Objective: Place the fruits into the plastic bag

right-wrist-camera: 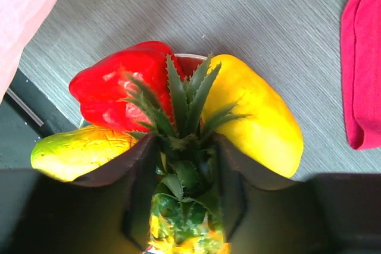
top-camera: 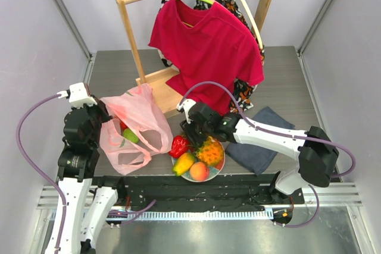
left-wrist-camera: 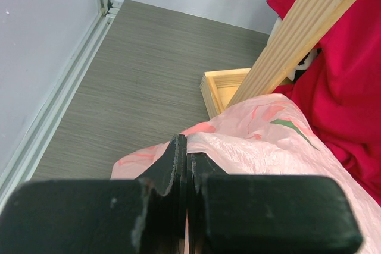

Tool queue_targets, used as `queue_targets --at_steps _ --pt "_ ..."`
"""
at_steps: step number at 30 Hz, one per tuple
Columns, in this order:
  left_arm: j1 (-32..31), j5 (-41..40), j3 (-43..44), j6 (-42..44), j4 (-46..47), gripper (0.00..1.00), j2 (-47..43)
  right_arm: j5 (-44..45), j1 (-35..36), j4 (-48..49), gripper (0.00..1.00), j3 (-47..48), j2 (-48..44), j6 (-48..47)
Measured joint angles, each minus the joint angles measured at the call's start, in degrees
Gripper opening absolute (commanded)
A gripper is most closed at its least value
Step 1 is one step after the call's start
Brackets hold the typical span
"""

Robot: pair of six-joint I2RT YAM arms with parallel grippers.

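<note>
The pink plastic bag [top-camera: 140, 117] stands at the left with its mouth held up. My left gripper [top-camera: 102, 114] is shut on the bag's edge [left-wrist-camera: 262, 141]; the film shows between the pressed jaws of that gripper [left-wrist-camera: 187, 147]. A green fruit [top-camera: 130, 135] and something red lie inside the bag. The pineapple [top-camera: 210, 150], red pepper [top-camera: 179, 145], a yellow-green mango [top-camera: 184, 163] and a peach [top-camera: 199, 172] sit on the plate [top-camera: 221, 163]. My right gripper [top-camera: 196, 132] is over the plate. Its fingers are on both sides of the pineapple's [right-wrist-camera: 184, 206] green crown, between the pepper [right-wrist-camera: 116, 90] and a yellow fruit [right-wrist-camera: 256, 117].
A wooden rack [top-camera: 156, 81] with a red T-shirt [top-camera: 205, 52] stands behind the bag and plate. A folded grey-blue cloth [top-camera: 262, 138] lies to the right of the plate, under my right arm. White walls close the table on three sides.
</note>
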Motion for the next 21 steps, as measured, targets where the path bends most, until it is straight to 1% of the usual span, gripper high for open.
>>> queue_targets --at_steps 3,4,9,10,12,13,14,21 --pt "0.0 0.0 0.0 -0.02 0.0 0.0 0.0 1.03 0.09 -0.22 0.35 0.0 -0.11 0.07" --pt "0.0 0.0 0.0 0.0 0.0 0.0 0.0 1.29 0.07 -0.33 0.31 0.0 -0.17 0.04" --pt "0.0 0.04 0.0 0.0 0.0 0.0 0.0 3.17 0.07 -1.68 0.2 0.0 -1.79 0.11" --pt "0.0 0.07 0.0 0.0 0.0 0.0 0.0 3.65 0.07 -1.95 0.15 -0.02 -2.4 0.11" --pt "0.02 0.15 0.0 0.0 0.0 0.0 0.0 4.61 0.07 -2.19 0.1 -0.15 -3.74 0.15" --pt "0.04 0.22 0.0 0.0 0.0 0.0 0.0 4.98 0.07 -2.25 0.04 -0.26 -4.26 0.2" --pt "0.07 0.33 0.0 0.0 0.0 0.0 0.0 5.49 0.07 -2.34 0.01 -0.42 -4.9 0.28" --pt "0.22 1.22 0.0 0.0 0.0 0.0 0.0 9.81 0.07 -5.01 0.01 -1.16 -8.07 0.9"
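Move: The right hand, half open, has its fingers either side of the pineapple's leafy crown; the pineapple's middle sits about 4 cm back, 4 cm to the right and 3 cm below. Round it in the bowl, some 5 cm below the hand: the yellow mango 3 cm ahead and 1 cm right, the red pepper 6 cm left and 2 cm back, the papaya 5 cm left and 8 cm back. From the left hand, the pineapple is roughly 35 cm right, 8 cm back, 22 cm below. The right fingers finish closing and pinch the pineapple's crown, hardly shifting at first. Then the hand carries the gripped fruit to the right and up out of the heap, about 4 cm across and 3 cm up, away from the red pepper, while the wrist tips up and swings clockwise by some 5 to 10 degrees. ##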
